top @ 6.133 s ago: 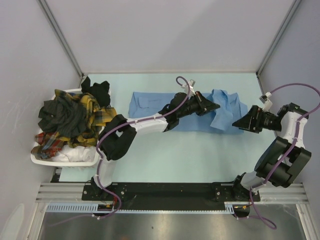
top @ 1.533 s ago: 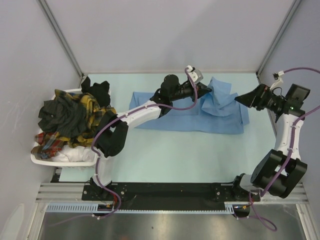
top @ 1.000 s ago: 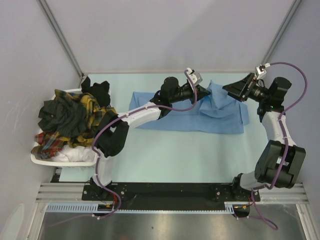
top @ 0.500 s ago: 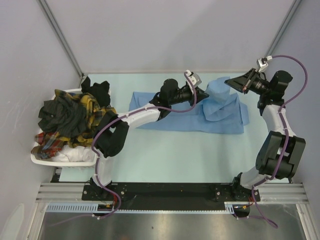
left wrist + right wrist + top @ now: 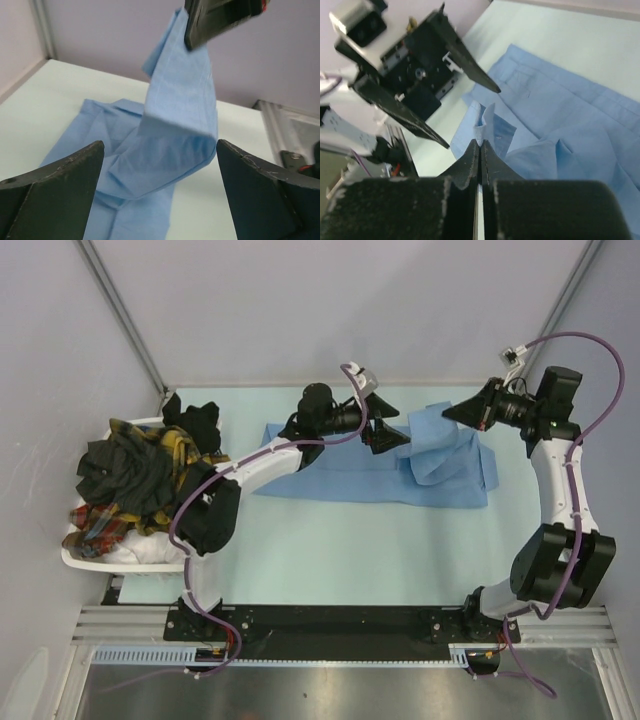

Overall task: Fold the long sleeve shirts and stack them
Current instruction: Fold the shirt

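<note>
A light blue long sleeve shirt (image 5: 340,480) lies spread across the back of the table. My right gripper (image 5: 447,416) is shut on an edge of its right part and holds that fold up off the table. In the right wrist view the closed gripper (image 5: 480,144) pinches the blue cloth (image 5: 570,115). My left gripper (image 5: 397,435) stands open just left of the raised fold, holding nothing. In the left wrist view the hanging shirt (image 5: 180,115) drops from the right gripper's fingers (image 5: 220,20) in front of my open left gripper (image 5: 160,145). More shirts are heaped in the basket.
A white slatted basket (image 5: 130,555) stands at the table's left edge. It holds a yellow-black plaid shirt (image 5: 185,465), a dark shirt (image 5: 125,475) and a red plaid shirt (image 5: 100,525). Grey walls close in the back and both sides.
My left gripper has opened, let go of the blue shirt and drawn back to the left. My right gripper has shut on the shirt's fold and holds it raised.
</note>
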Tool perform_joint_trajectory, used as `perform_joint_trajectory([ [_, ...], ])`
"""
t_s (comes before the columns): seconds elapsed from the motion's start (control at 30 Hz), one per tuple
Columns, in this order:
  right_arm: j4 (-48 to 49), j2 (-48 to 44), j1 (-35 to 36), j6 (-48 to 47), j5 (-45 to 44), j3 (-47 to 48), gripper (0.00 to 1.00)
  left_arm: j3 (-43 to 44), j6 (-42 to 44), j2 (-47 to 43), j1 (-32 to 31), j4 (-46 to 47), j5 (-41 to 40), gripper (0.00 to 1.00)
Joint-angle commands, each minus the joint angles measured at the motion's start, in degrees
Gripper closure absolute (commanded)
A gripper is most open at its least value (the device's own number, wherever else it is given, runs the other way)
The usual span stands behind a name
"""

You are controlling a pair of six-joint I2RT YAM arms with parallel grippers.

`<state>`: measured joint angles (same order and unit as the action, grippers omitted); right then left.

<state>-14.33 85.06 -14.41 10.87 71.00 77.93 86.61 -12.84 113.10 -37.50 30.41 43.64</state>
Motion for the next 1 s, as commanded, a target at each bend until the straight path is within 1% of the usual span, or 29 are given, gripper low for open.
perform_joint_trajectory([
  [0.0,-15.28,-4.63,1.75,-20.26,-0.77,2.31,1.0,0.75,-10.69,-2.71,-0.65,2.54,7.59,0.01],
  [0.03,-15.81,-5.59,2.02,-21.41,-1.39,2.23,1.0,0.93,-12.89,-2.01,-0.65,4.29,7.95,0.01],
  [0.07,-15.65,-6.04,2.46,-22.03,-2.26,1.44,1.0,1.37,-18.13,-1.4,-0.56,5.69,8.48,0.01],
  [0.13,-13.99,-7.7,2.9,-21.95,-3.06,0.47,1.0,2.68,-23.87,0.62,-0.56,9.56,9.44,0.02],
  [0.17,-13.36,-8.23,3.42,-21.95,-3.85,-0.49,1.0,2.95,-29.29,1.15,-0.65,10.79,9.36,0.02],
  [0.2,-12.75,-8.76,3.69,-21.86,-4.2,-0.85,1.0,3.13,-31.7,1.68,-0.74,13.42,9.53,0.03],
  [0.27,-12.13,-9.64,4.3,-22.21,-4.38,-1.64,1.0,3.83,-36.7,3.17,-0.65,15.28,9.45,0.08],
  [0.3,-12.3,-9.99,4.39,-23.26,-4.38,-1.9,1.0,4.18,-37.86,3.62,-0.65,15.9,9.36,0.1],
  [0.33,-13.35,-10.26,4.48,-24.05,-4.56,-1.91,1.0,5.23,-38.83,4.06,-0.65,16.43,9.45,0.2],
  [0.4,-13.71,-11.05,4.57,-25.02,-4.82,-2.34,1.0,6.46,-41.21,5.37,-0.74,17.74,10.32,0.33],
  [0.43,-13.8,-11.31,4.57,-25.11,-4.82,-2.43,1.0,7.34,-41.3,5.64,-0.82,17.58,10.33,0.45],
  [0.47,-13.71,-12.01,4.57,-25.29,-4.39,-2.61,1.0,7.43,-41.13,5.55,-1.0,17.49,10.24,0.51],
  [0.5,-13.54,-12.54,4.57,-25.55,-4.38,-3.22,1.0,7.61,-40.69,5.47,-1.0,17.49,10.59,0.58],
  [0.53,-13.36,-12.98,4.66,-25.81,-4.47,-3.48,1.0,8.05,-39.64,5.38,-1.0,17.57,10.85,0.74],
  [0.57,-13.45,-13.33,4.66,-26.34,-4.56,-3.75,1.0,8.14,-38.76,5.2,-1.09,17.57,11.29,0.87],
  [0.6,-14.14,-13.86,4.66,-27.3,-4.82,-3.93,1.0,8.14,-37.45,4.16,-0.91,16.53,11.82,0.97],
  [0.63,-16.15,-14.13,4.66,-29.66,-5.08,-3.93,0.97,7.7,-33.52,3.45,-0.91,15.65,12.0,1.0],
  [0.67,-17.13,-14.22,4.66,-30.81,-5.35,-4.01,0.83,7.18,-31.04,2.57,-1.09,14.6,12.17,1.0],
  [0.7,-18.36,-13.96,4.66,-32.04,-5.52,-3.93,0.71,6.91,-28.32,0.74,-1.18,11.63,12.43,1.0],
  [0.73,-21.24,-13.78,4.57,-35.54,-5.78,-3.49,0.56,6.39,-22.46,-0.06,-1.35,10.03,13.48,1.0],
  [0.77,-22.4,-13.6,4.66,-36.79,-6.22,-3.4,0.32,6.29,-19.36,-0.94,-1.61,8.36,14.19,1.0],
  [0.8,-23.37,-13.25,4.66,-38.45,-6.4,-3.49,0.28,6.21,-16.28,-2.08,-1.7,4.43,14.72,1.0],
  [0.83,-25.29,-13.08,4.75,-40.21,-6.75,-3.49,0.26,5.94,-10.94,-2.7,-1.7,3.0,15.68,1.0],
  [0.87,-25.92,-13.07,4.75,-43.01,-7.02,-3.66,0.22,5.68,-8.71,-3.23,-1.79,1.94,16.21,1.0],
  [0.9,-26.62,-12.99,4.83,-44.43,-7.19,-3.84,0.2,5.5,-6.78,-3.5,-1.88,0.28,16.74,1.0],
  [0.93,-28.54,-12.64,4.83,-46.1,-7.37,-3.84,0.18,5.5,-3.02,-4.11,-1.79,-0.44,18.74,1.0],
  [0.97,-29.78,-12.46,5.1,-49.95,-7.54,-3.93,0.17,5.41,-1.5,-4.29,-1.79,-1.05,19.63,1.0],
])
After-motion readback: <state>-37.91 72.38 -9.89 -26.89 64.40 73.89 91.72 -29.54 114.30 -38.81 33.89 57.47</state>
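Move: The raised flap's free edge hangs by the open left fingers, about 4 cm back, 2 cm right and 2 cm above the left hand; the shirt lying flat is roughly 7 cm back, 4 cm left and 22 cm below. The shut right fingers still hold the flap's other side, with the left fingertips about 9 cm left, 3 cm back and 4 cm below the right hand. Left hand draws back and up some 5 cm, pinches the raised flap; right, backing 6 cm, releases it. ##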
